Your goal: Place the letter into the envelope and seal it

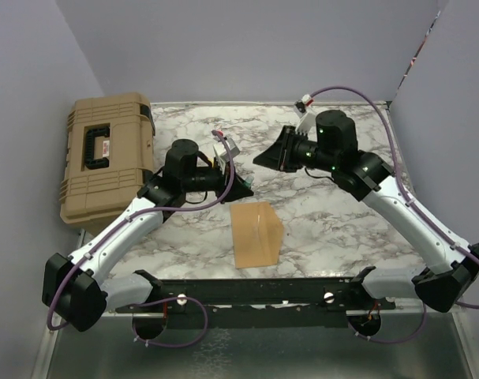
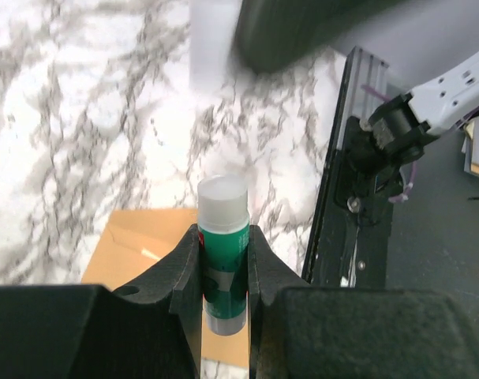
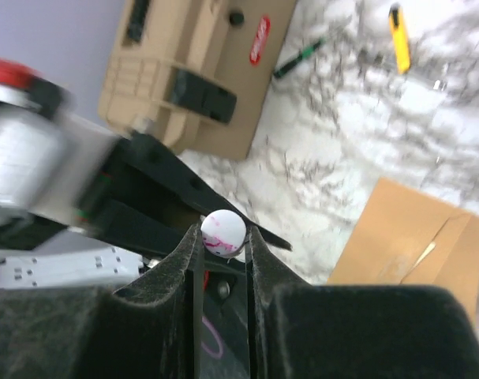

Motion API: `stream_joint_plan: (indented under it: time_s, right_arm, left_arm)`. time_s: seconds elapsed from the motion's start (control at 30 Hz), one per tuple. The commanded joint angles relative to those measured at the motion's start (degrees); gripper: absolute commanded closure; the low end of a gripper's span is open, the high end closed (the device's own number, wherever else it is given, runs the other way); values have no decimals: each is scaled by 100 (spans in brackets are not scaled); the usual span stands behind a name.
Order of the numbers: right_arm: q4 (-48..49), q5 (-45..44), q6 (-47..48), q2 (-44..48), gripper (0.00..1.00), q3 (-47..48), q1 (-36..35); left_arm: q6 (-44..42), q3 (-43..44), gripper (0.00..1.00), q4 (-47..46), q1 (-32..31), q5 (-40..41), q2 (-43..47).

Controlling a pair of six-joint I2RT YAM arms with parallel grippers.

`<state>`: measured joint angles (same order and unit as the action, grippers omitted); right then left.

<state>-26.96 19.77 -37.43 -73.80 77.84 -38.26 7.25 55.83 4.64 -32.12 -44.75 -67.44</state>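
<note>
My left gripper [image 2: 223, 231] is shut on a green glue stick [image 2: 223, 264], whose uncapped white end [image 2: 223, 197] sticks out past the fingertips. It hangs over the tan envelope [image 2: 136, 245]. In the right wrist view the round white cap end [image 3: 222, 229], smeared with pink, sits between the tips of my right gripper [image 3: 222, 238], which is closed on it. Seen from above, the left gripper [image 1: 244, 188] and right gripper [image 1: 260, 161] are close together above the envelope [image 1: 255, 235], which lies on the marble table. The letter is hidden.
A tan tool case [image 1: 105, 162] stands at the table's left edge. A yellow cutter [image 3: 398, 28] and a green-and-black pen [image 3: 298, 59] lie on the marble. The black mounting rail [image 1: 263, 292] runs along the near edge.
</note>
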Motion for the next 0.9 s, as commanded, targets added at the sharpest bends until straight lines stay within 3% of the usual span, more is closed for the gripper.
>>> stream_joint_plan:
  time_s: [0.0, 0.2, 0.4, 0.6, 0.87]
  right_arm:
    - [-118, -889, -5, 301, 100, 625, 109]
    - [-744, -1769, 327, 217, 100, 710, 165]
    - [-1248, -3926, 1033, 59, 100, -63, 204]
    - [125, -4837, 1626, -3, 100, -1715, 312]
    - [2377, -4599, 1665, -376, 100, -3399, 775]
  left_arm:
    - [-254, -424, 100, 751, 17, 175, -24]
    - [-147, -529, 100, 760, 23, 367, 93]
    - [37, -403, 100, 764, 21, 677, 163]
    - [224, -310, 100, 748, 19, 1029, 274]
    - [648, -315, 100, 470, 20, 1024, 317]
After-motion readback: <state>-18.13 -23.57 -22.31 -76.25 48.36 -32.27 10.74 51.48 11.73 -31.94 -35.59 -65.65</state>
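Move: The right gripper, holding the glue cap, is bound for the bare table to the right of the envelope, about 17 cm to its right, 7 cm ahead and 32 cm below. From that hand, the envelope's middle lies roughly 3 cm back, level sideways, 32 cm below; the glue stick is 3 cm back, 1 cm left and 5 cm below. For the left gripper, holding the glue stick, the envelope is straight below by some 27 cm, 2 cm to the right. Lift the right gripper about 6 cm away from the open glue stick, then sweep it right and plunge past its starting height towards the bare table beyond the envelope's right side, swinging the fingers clockwise from pointing left to pointing forward and down, cap still pinched. Meanwhile sink the left gripper some 6 cm towards the envelope, tip its fingers slightly down, then ease it up a little, keeping hold of the stick. ##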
